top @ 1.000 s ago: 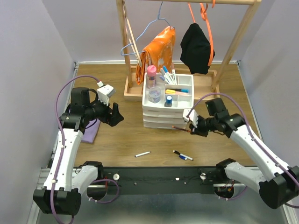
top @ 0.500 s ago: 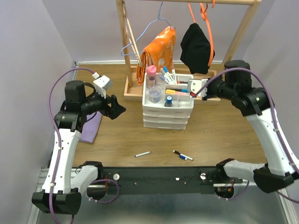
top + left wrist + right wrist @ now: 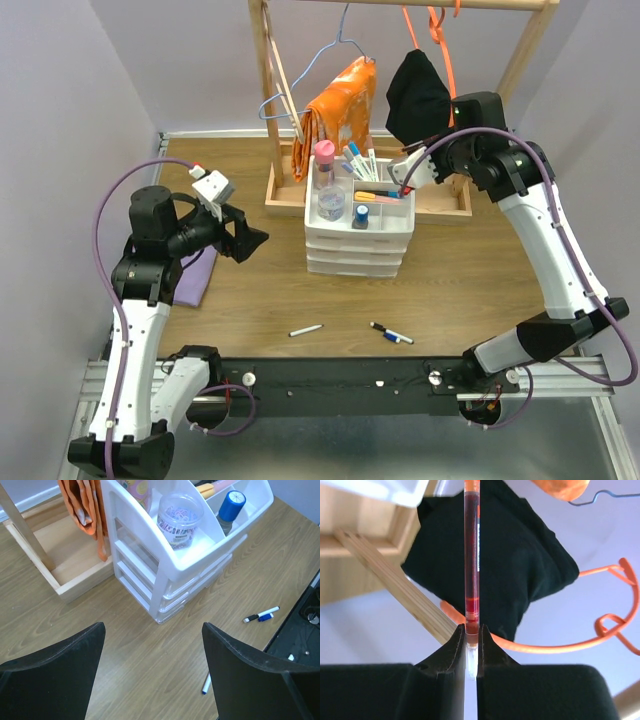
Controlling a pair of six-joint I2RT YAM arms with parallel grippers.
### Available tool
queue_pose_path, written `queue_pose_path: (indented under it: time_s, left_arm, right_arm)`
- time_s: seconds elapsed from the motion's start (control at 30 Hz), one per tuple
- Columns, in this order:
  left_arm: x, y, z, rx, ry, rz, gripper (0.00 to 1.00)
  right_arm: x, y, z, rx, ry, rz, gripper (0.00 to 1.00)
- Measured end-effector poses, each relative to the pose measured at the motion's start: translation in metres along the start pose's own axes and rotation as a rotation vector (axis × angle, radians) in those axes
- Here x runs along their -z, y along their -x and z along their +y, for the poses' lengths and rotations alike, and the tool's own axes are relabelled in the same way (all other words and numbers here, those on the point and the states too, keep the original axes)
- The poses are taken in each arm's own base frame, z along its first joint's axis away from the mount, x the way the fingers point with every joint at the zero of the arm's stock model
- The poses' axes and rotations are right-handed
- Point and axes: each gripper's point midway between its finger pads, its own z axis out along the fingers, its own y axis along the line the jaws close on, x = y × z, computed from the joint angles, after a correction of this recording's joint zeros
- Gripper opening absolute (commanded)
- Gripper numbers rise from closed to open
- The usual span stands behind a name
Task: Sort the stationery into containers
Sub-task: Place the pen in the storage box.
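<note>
My right gripper (image 3: 405, 182) hovers at the back right corner of the white divided tray (image 3: 312, 215), shut on a thin red pen (image 3: 471, 555) that sticks straight out from the jaws (image 3: 472, 629). The tray tops a small drawer unit and holds a pink-capped bottle (image 3: 323, 160), a clear jar (image 3: 180, 520), a blue-capped bottle (image 3: 229, 510) and several pens (image 3: 378, 196). On the table lie a white pen (image 3: 306, 329), a black-capped white marker and a short blue one. Left of the drawers, above the table, my left gripper (image 3: 243, 240) stands open and holds nothing (image 3: 152, 626).
A wooden clothes rack stands behind the tray, its base (image 3: 285, 195) touching the drawer unit. An orange cloth (image 3: 340, 110) and a black cloth (image 3: 420, 100) hang from it, close to my right gripper. A purple cloth (image 3: 195, 275) lies under my left arm.
The right arm has swung up from the table in front of the drawers to the tray's back right, carrying the red pen. The left arm rose and shifted slightly.
</note>
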Motion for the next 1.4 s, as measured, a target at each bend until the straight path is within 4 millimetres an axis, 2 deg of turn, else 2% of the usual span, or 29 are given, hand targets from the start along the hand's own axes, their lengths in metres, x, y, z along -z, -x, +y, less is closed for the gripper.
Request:
queue_pose_path:
  time_s: [0.3,0.63,1.0,1.1,1.2,1.23,1.27,1.4]
  left_arm:
    - [0.006,-0.019,-0.008,-0.012,0.002,-0.014,0.87]
    - [0.011,-0.022,-0.013,-0.024,0.009,-0.028,0.88]
    - [0.017,-0.025,-0.014,-0.026,0.035,-0.029,0.88]
    - [0.019,-0.025,-0.012,-0.022,0.046,-0.032,0.88]
    - [0.020,-0.026,-0.011,-0.014,0.055,-0.033,0.88]
    - [0.020,-0.027,-0.011,-0.010,0.057,-0.031,0.88]
    - [0.020,-0.028,-0.011,-0.008,0.058,-0.031,0.88]
    - [0.022,-0.030,-0.011,0.000,0.062,-0.029,0.88]
  right_arm:
    - [0.003,-0.007,-0.002,0.139,0.027,0.041,0.03]
    - [-0.010,-0.001,0.007,0.167,0.061,0.024,0.03]
    - [-0.038,0.017,0.037,0.195,0.141,-0.019,0.04]
    - [-0.045,0.023,0.040,0.201,0.142,-0.028,0.08]
    - [-0.051,0.027,0.041,0.203,0.131,-0.032,0.23]
    - [-0.053,0.028,0.042,0.203,0.126,-0.035,0.33]
    - [-0.055,0.030,0.043,0.202,0.123,-0.039,0.37]
    - [-0.055,0.036,0.046,0.207,0.100,-0.058,0.43]
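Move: The right hand already holds the red pen, pointing left. The storage box's rear right compartment lies about 9 cm to its left, level with it front to back and some 11 cm lower. The standing white markers are about 6 cm left of and 1 cm beyond that compartment, the highlighters some 5 cm nearer the base, and the blue-capped bottle about 14 cm left and 9 cm back of the hand. From the left hand the compartment is some 16 cm ahead and 30 cm right. The right hand first rolls its left side down by about 10 degrees, tipping the pen's far end towards the storage box with hardly any travel, then sinks some 8 cm with a slight drift left, bringing that end down into the rear right compartment behind the highlighters. Only at the bottom do its fingers start to open and free the pen, while the idle left hand eases about 3 cm back and 2 cm down, fingers still wide. ##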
